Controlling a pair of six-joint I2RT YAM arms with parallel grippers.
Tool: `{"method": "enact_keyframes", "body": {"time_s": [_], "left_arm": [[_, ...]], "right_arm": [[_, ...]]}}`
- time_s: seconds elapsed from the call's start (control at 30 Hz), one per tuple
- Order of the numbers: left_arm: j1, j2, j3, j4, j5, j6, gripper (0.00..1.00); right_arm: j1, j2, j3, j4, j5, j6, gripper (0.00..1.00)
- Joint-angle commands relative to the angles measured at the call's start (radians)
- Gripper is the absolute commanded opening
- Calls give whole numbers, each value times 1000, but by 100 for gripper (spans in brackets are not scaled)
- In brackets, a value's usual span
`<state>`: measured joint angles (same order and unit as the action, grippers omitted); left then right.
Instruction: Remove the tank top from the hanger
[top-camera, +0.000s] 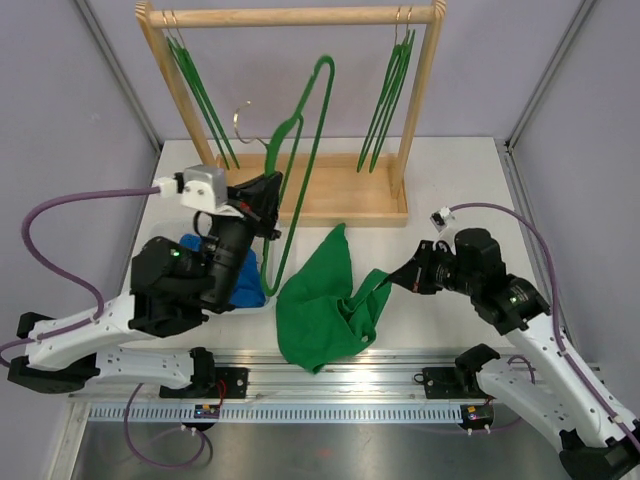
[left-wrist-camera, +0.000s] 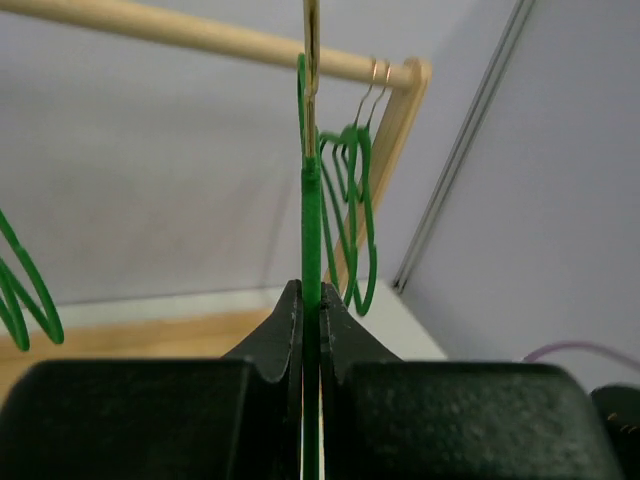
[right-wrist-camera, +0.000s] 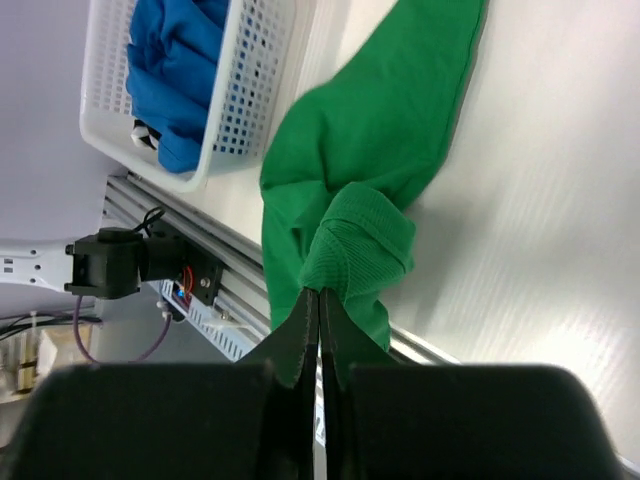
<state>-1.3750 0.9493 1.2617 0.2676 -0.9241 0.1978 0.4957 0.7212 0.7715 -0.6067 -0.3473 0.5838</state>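
Note:
My left gripper (top-camera: 270, 205) (left-wrist-camera: 311, 300) is shut on the thin green hanger (top-camera: 312, 120) (left-wrist-camera: 311, 215), which stands tilted above the table with its gold hook up. The hanger's frame looks bare. The green tank top (top-camera: 318, 305) (right-wrist-camera: 375, 140) lies crumpled on the table just right of the hanger's lower end. My right gripper (top-camera: 397, 277) (right-wrist-camera: 320, 298) is shut on a bunched strap or hem of the tank top at its right side, lifting that part slightly.
A wooden rack (top-camera: 290, 15) stands at the back, with green hangers on its left (top-camera: 200, 90) and right (top-camera: 385, 100) ends. A white basket (right-wrist-camera: 245, 95) of blue clothes (top-camera: 245, 280) sits under my left arm. A metal rail (top-camera: 330, 375) runs along the near edge.

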Motion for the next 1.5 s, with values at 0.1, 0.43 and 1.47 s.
{"method": "enact_keyframes", "body": {"time_s": [0.1,0.43,1.47], "left_arm": [[42,132,220,-643,-101,-354,0],[315,397,603,-953,236,-437,0],[611,1086,1254,-492,536,-127,0]], "right_arm": [[30,102,256,-195,113,-136,0],[127,156,180,-137,159,-119,100],[126,-181,-27,-36,-30,4,99]]}}
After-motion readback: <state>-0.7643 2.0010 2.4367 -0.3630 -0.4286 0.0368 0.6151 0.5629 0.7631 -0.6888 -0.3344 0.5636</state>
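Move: Ahead of the left hand, which still grips the empty hanger, the rack's rod spot lies about 30 cm forward, 13 cm to the right and 4 cm higher. Two empty hangers hang some 7 cm to the right of that spot; the left-end hangers are around 30 cm forward and 14 cm left of the hand. From the right hand, the green tank top's middle is some 12 cm left, level in reach and 17 cm below; the basket is about 38 cm left, 10 cm farther out. Carrying the empty hanger to the rod beside the right-end hangers, the left hand sweeps about 27 cm forward and 12 cm right, first dipping some 7 cm, then climbing most of that back and sinking slightly, rolling its left side up about 20 degrees; its grip stays shut. The right hand bobs up 5 cm and back down while its fingers open wide and let go of the tank top, then draws back about 5 cm. ##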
